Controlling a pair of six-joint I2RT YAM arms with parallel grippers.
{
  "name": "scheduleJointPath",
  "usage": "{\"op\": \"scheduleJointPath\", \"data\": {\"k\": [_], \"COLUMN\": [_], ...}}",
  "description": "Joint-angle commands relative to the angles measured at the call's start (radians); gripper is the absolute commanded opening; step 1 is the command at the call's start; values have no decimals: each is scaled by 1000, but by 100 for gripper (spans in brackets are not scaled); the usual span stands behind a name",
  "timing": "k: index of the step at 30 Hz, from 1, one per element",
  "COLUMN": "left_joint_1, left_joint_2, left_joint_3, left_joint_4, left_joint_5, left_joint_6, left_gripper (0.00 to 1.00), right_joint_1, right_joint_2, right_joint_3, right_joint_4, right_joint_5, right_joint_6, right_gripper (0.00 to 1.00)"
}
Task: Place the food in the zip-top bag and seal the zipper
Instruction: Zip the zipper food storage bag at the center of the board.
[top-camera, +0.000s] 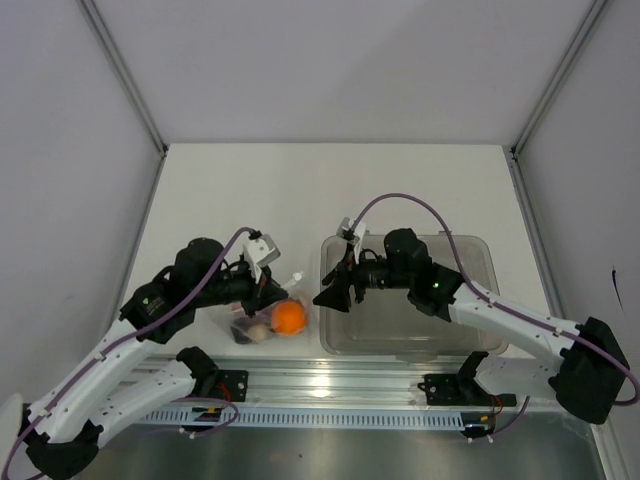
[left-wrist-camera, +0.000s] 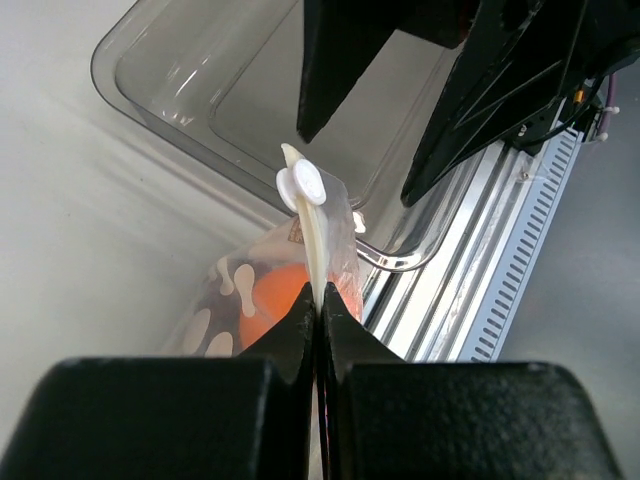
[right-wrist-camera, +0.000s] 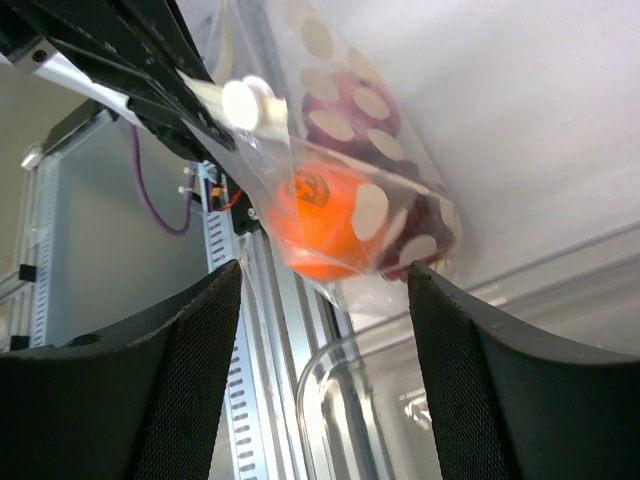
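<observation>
The zip-top bag (top-camera: 272, 318) is clear with white dots and holds the food: an orange ball (top-camera: 289, 317), a purple fruit (right-wrist-camera: 345, 100), dark red grapes (right-wrist-camera: 432, 225) and a beige lump (top-camera: 258, 331). My left gripper (left-wrist-camera: 320, 296) is shut on the bag's whitish zipper (left-wrist-camera: 316, 235), whose white slider tab (left-wrist-camera: 301, 184) sticks up beyond the fingertips. My right gripper (top-camera: 333, 291) is open and empty, just right of the bag, over the tub's left rim. In the right wrist view the bag (right-wrist-camera: 335, 190) hangs in front of the spread fingers (right-wrist-camera: 190, 330).
A rigid clear rectangular tub (top-camera: 470, 300) stands right of the bag and looks empty. The aluminium rail (top-camera: 330, 385) runs along the table's near edge. White walls enclose the table on three sides.
</observation>
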Motion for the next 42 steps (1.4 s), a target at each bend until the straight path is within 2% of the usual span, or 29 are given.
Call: {"op": "scheduleJointPath", "data": {"k": [1, 5, 11, 17, 18, 19, 20, 22, 23, 25, 26, 28, 35, 39, 42], "left_joint_1": [-5, -5, -5, -5, -5, -5, -5, -5, -5, -7, -7, -5, -5, -5, -5], "left_joint_2": [13, 27, 19, 4, 4, 1, -1, -10, -15, -24, -38, -53, -93, -58, -23], "left_joint_3": [13, 18, 18, 29, 33, 33, 36, 33, 36, 29, 26, 24, 58, 72, 88], "left_joint_4": [34, 46, 60, 72, 72, 74, 79, 80, 86, 88, 91, 95, 121, 152, 154], "left_joint_5": [-2, -2, 7, -10, -10, -11, -13, -13, -16, -23, -31, -58, -198, -152, -16], "left_joint_6": [-37, -35, -37, -43, -41, -43, -43, -41, -43, -46, -47, -57, -90, -63, 6], "left_gripper": [1, 1, 1, 1, 2, 5, 16, 26, 38, 54, 67, 75, 79, 80, 80], "right_joint_1": [-1, 12, 16, 26, 29, 31, 34, 32, 34, 34, 34, 35, 37, 37, 37], "right_joint_2": [64, 93, 142, 187, 191, 194, 202, 211, 216, 228, 231, 233, 211, 211, 208], "right_joint_3": [56, 54, 65, 65, 60, 57, 53, 45, 45, 48, 50, 48, 5, 11, 23], "right_joint_4": [200, 280, 302, 380, 400, 412, 425, 471, 481, 515, 521, 527, 572, 572, 543], "right_joint_5": [-117, -135, -150, -187, -190, -188, -188, -190, -191, -199, -201, -207, -217, -224, -233], "right_joint_6": [11, 46, 49, 100, 104, 112, 126, 147, 157, 178, 183, 190, 212, 210, 189], "right_gripper": [70, 70, 68, 57, 51, 48, 45, 29, 23, 4, 0, 0, 0, 0, 0]}}
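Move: The zipper slider stands at the right end of the bag's mouth, about 5 cm to the right gripper's left, 1 cm nearer the base and 2 cm higher. The left gripper, shut on the rim, has it some 3 cm to its right and 2 cm ahead, at its own height. Inside the bag the orange ball lies about 7 cm left of the right gripper, 1 cm back and 8 cm below. The tray's middle is roughly 17 cm to that gripper's right, 3 cm ahead and 9 cm lower. Bring the open right gripper about 5 cm left and a little up onto the zipper slider, rolling its left side up some 15 degrees, and pinch the slider between the fingertips while the left gripper keeps its hold on the rim. As the right fingers close, open the left ones to let go of the bag, then lift that hand about 5 cm, drifting slightly forward. ##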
